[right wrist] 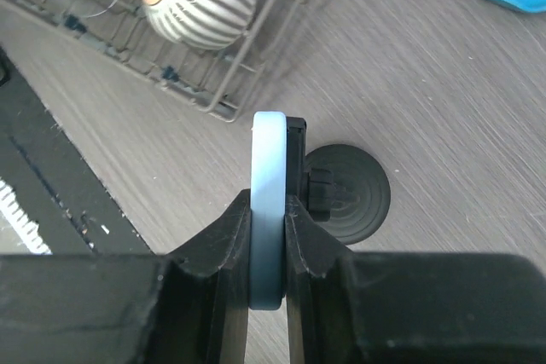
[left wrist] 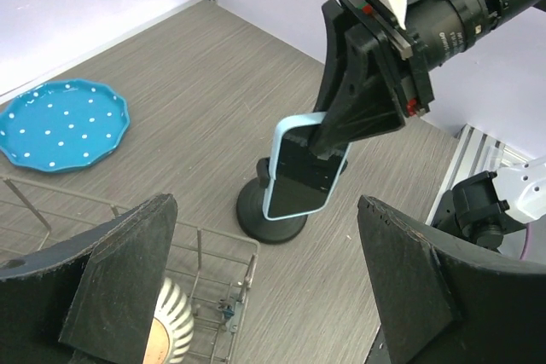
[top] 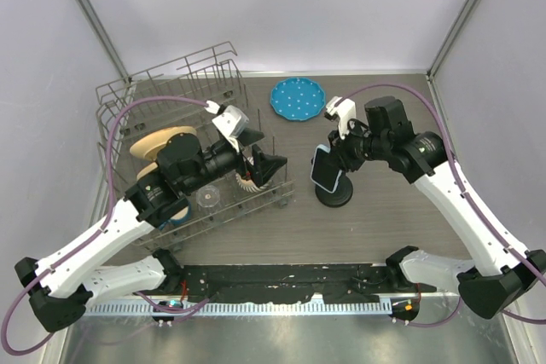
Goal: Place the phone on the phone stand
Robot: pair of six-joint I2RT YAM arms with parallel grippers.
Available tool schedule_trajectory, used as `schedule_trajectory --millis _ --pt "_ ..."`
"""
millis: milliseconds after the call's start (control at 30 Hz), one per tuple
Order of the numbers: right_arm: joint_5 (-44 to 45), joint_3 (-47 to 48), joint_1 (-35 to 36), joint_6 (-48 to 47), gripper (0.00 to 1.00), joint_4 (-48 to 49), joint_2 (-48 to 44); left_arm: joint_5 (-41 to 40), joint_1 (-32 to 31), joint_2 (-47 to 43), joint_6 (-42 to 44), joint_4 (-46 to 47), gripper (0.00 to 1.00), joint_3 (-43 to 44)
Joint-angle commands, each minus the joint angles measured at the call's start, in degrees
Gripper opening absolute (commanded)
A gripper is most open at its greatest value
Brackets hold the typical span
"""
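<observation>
The phone (top: 324,168) stands upright over the phone stand (top: 334,194), a black disc base on the wood table. My right gripper (top: 335,158) is shut on the phone's upper part. In the right wrist view the light blue phone edge (right wrist: 269,168) is pinched between the right gripper (right wrist: 268,210) fingers, and the stand's cradle (right wrist: 314,187) lies against the phone's back above the base (right wrist: 358,198). In the left wrist view the phone's black screen (left wrist: 305,168) faces me, above the base (left wrist: 269,215). I cannot tell whether it rests in the cradle. My left gripper (top: 269,168) hangs open over the rack's right end, holding nothing.
A wire dish rack (top: 171,95) fills the left side, with a tan plate (top: 162,142), a striped bowl (top: 247,178) and a clear glass (top: 207,198) inside. A blue dotted plate (top: 299,98) lies behind the stand. The rack's corner (left wrist: 243,253) is below my left fingers (left wrist: 128,279).
</observation>
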Motion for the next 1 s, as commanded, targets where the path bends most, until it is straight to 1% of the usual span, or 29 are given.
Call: schedule_trajectory --millis 0,100,133,200,233,267,300,333,367,400,467,500,533,633,667,700,733,833,967 --pt "-7.1 0.6 0.2 -6.6 0.01 -4.2 -2.2 -1.0 -0.8 -0.9 0.9 0.7 0.91 0.2" --pt "-4.9 -0.9 0.4 -6.6 0.04 -3.4 -3.4 -0.9 -1.1 -0.6 0.9 0.7 0.91 0.1" --pt "-3.9 -1.2 0.4 -6.3 0.15 -2.9 -3.8 -1.0 -1.4 -0.6 1.0 0.7 0.91 0.2" --pt "1.2 -1.9 0.4 -5.0 0.31 -2.4 -4.7 -1.1 -1.6 -0.6 1.1 0.6 0.91 0.1" --pt "3.3 -2.1 0.4 -4.3 0.42 -2.1 -5.0 -1.1 -1.7 -0.7 1.0 0.8 0.90 0.0" --pt "6.4 -2.7 0.4 -3.3 0.49 -1.6 -5.7 -1.1 -1.7 -0.7 1.0 0.8 0.90 0.0" --pt "12.4 -3.1 0.3 -0.7 0.54 -0.9 -5.9 -1.1 -1.7 -0.7 1.1 0.8 0.91 0.1" --pt "15.5 -3.4 0.4 0.5 0.60 -0.9 -6.2 -1.1 -1.8 -0.6 1.1 0.7 0.91 0.0" --pt "17.8 -3.7 0.4 2.3 0.62 -0.9 -6.4 -1.3 -1.8 -0.5 1.1 0.8 0.90 -0.1" --pt "22.2 -3.8 0.3 4.0 0.63 -1.0 -6.6 -1.5 -1.9 -0.6 1.3 0.8 0.91 -0.1" --pt "22.9 -3.7 0.4 9.1 0.78 -1.6 -7.1 -1.6 -1.9 -0.4 1.4 0.8 0.91 -0.1" --pt "24.9 -3.5 0.4 10.9 0.78 -1.8 -7.8 -1.7 -2.0 -0.4 1.4 0.8 0.91 -0.2" --pt "25.8 -3.5 0.4 16.0 0.78 -1.6 -8.3 -1.6 -2.1 -0.4 1.4 0.8 0.90 -0.2" --pt "27.9 -2.7 0.4 22.5 0.81 -2.1 -10.1 -1.6 -2.2 -0.1 1.5 0.7 0.90 -0.2" --pt "27.6 -2.3 0.4 26.0 0.81 -2.5 -10.4 -1.7 -2.4 0.0 1.4 0.7 0.90 -0.2" --pt "27.1 -2.3 0.4 27.2 0.81 -3.2 -10.7 -1.7 -2.4 0.1 1.4 0.7 0.90 -0.1" --pt "22.7 -2.3 0.4 28.0 0.81 -3.4 -11.0 -1.4 -2.4 0.1 1.4 0.7 0.90 -0.1" --pt "15.3 -3.7 0.7 28.4 0.82 -3.2 -11.9 -1.6 -2.6 -0.1 1.6 0.7 0.90 -0.2" --pt "15.5 -8.0 0.7 27.0 0.82 -0.4 -14.3 -1.3 -2.6 -0.1 1.6 0.7 0.90 -0.2"
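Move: The right hand is already pinching the phone by its right-hand edge, the phone's middle about 3 cm to its left, 1 cm back and 4 cm lower; the phone stand's clamp is right behind the phone, its middle some 2 cm ahead and 8 cm below. The striped bowl lies about 24 cm left and 4 cm ahead, the blue plate roughly 33 cm ahead and 12 cm left. From the left hand the phone is about 14 cm right, 5 cm ahead and 14 cm down. The right hand, still gripping the phone on the stand, first eases back a centimetre or two, then its fingers open wide and come free of the phone as the hand swings about 7 cm to the right. Along the way the hand turns clockwise some 35 degrees, and it ends by drifting back 2 cm and slightly left again, standing open just beside the phone. ##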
